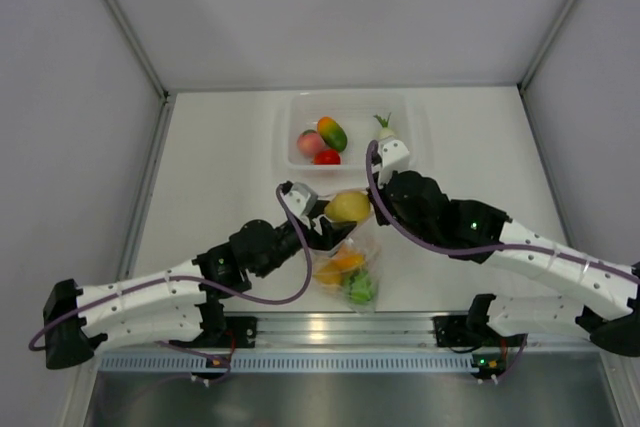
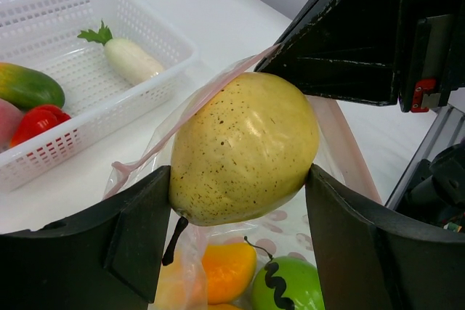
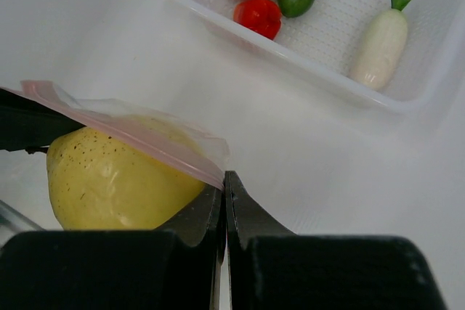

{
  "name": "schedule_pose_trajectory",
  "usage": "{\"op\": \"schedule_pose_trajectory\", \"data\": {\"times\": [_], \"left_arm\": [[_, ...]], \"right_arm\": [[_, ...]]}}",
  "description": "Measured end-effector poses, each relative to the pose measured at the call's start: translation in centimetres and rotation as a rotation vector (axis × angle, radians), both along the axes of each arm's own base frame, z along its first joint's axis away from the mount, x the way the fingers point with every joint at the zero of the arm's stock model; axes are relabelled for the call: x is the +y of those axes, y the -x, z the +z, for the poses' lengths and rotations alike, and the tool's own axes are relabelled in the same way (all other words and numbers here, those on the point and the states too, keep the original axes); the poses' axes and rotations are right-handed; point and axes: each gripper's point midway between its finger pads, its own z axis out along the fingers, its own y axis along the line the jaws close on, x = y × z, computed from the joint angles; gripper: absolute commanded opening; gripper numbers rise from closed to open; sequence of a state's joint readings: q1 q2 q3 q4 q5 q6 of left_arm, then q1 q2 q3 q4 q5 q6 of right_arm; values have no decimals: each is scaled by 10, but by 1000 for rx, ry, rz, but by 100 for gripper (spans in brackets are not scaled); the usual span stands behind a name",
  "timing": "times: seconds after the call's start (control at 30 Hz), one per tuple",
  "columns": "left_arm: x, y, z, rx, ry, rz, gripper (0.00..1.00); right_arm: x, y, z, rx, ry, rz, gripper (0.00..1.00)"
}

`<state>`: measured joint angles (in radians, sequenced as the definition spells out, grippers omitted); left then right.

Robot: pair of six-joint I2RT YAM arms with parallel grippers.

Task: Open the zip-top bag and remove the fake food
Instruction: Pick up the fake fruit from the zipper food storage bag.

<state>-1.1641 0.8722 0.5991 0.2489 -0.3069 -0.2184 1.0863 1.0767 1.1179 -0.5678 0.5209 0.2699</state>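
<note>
The zip-top bag (image 1: pixel 368 252) lies between the arms, its mouth lifted. My right gripper (image 3: pixel 224 178) is shut on the pink zip strip (image 3: pixel 123 132) at the bag's edge. My left gripper (image 2: pixel 238 183) is shut on a yellow speckled pear (image 2: pixel 243 147), one piece of the fake food, at the bag's mouth. The pear (image 1: pixel 347 207) sits just above the bag, with the zip strip (image 2: pixel 196 103) draped over its top. An orange piece (image 2: pixel 229 270) and a green piece (image 2: pixel 287 284) lie inside the bag below it.
A white basket (image 1: pixel 290 162) stands at the back of the table. It holds a peach (image 1: pixel 310 142), a green-orange mango (image 1: pixel 332 133), a red tomato (image 1: pixel 327 157) and a white radish (image 1: pixel 385 130). Grey walls close in both sides.
</note>
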Motion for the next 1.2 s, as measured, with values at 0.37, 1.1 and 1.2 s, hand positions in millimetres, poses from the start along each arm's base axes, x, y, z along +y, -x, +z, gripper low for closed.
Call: {"op": "schedule_pose_trajectory", "data": {"times": [0.37,1.1,1.2], "left_arm": [[0,1,-2,-28,36,-15,0],[-15,-43,44,-93,98,175,0],[-20,-51,33,-79,70,209,0]], "right_arm": [[1,-1,-2,43,-45,39,0],[-7,-45,55,-59,-8,26,0],[-13,-44,40,-52,29,11,0]]}}
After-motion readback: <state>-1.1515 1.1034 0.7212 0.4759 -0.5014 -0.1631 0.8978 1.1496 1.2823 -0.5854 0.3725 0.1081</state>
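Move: The left hand already grips the yellow fruit in the bag's mouth. The basket's middle lies some 35 cm ahead of it, 3 cm right and 18 cm lower; in it, the red fruit is about 28 cm ahead and 4 cm left. In the bag, the green fruit hangs roughly 6 cm back, 4 cm right and 15 cm down. From the right hand, shut on the rim, the basket is about 33 cm ahead, 3 cm left and 18 cm lower. Forward and up towards the basket, both hands rise together after a near-still first half, then sink a centimetre or so at the end. The left, keeping its grip on the yellow fruit, goes about 5 cm forward, drifts slightly right and turns some 10 degrees counter-clockwise; the right keeps the rim pinched and ends about 4 cm farther out and 4 cm higher. ##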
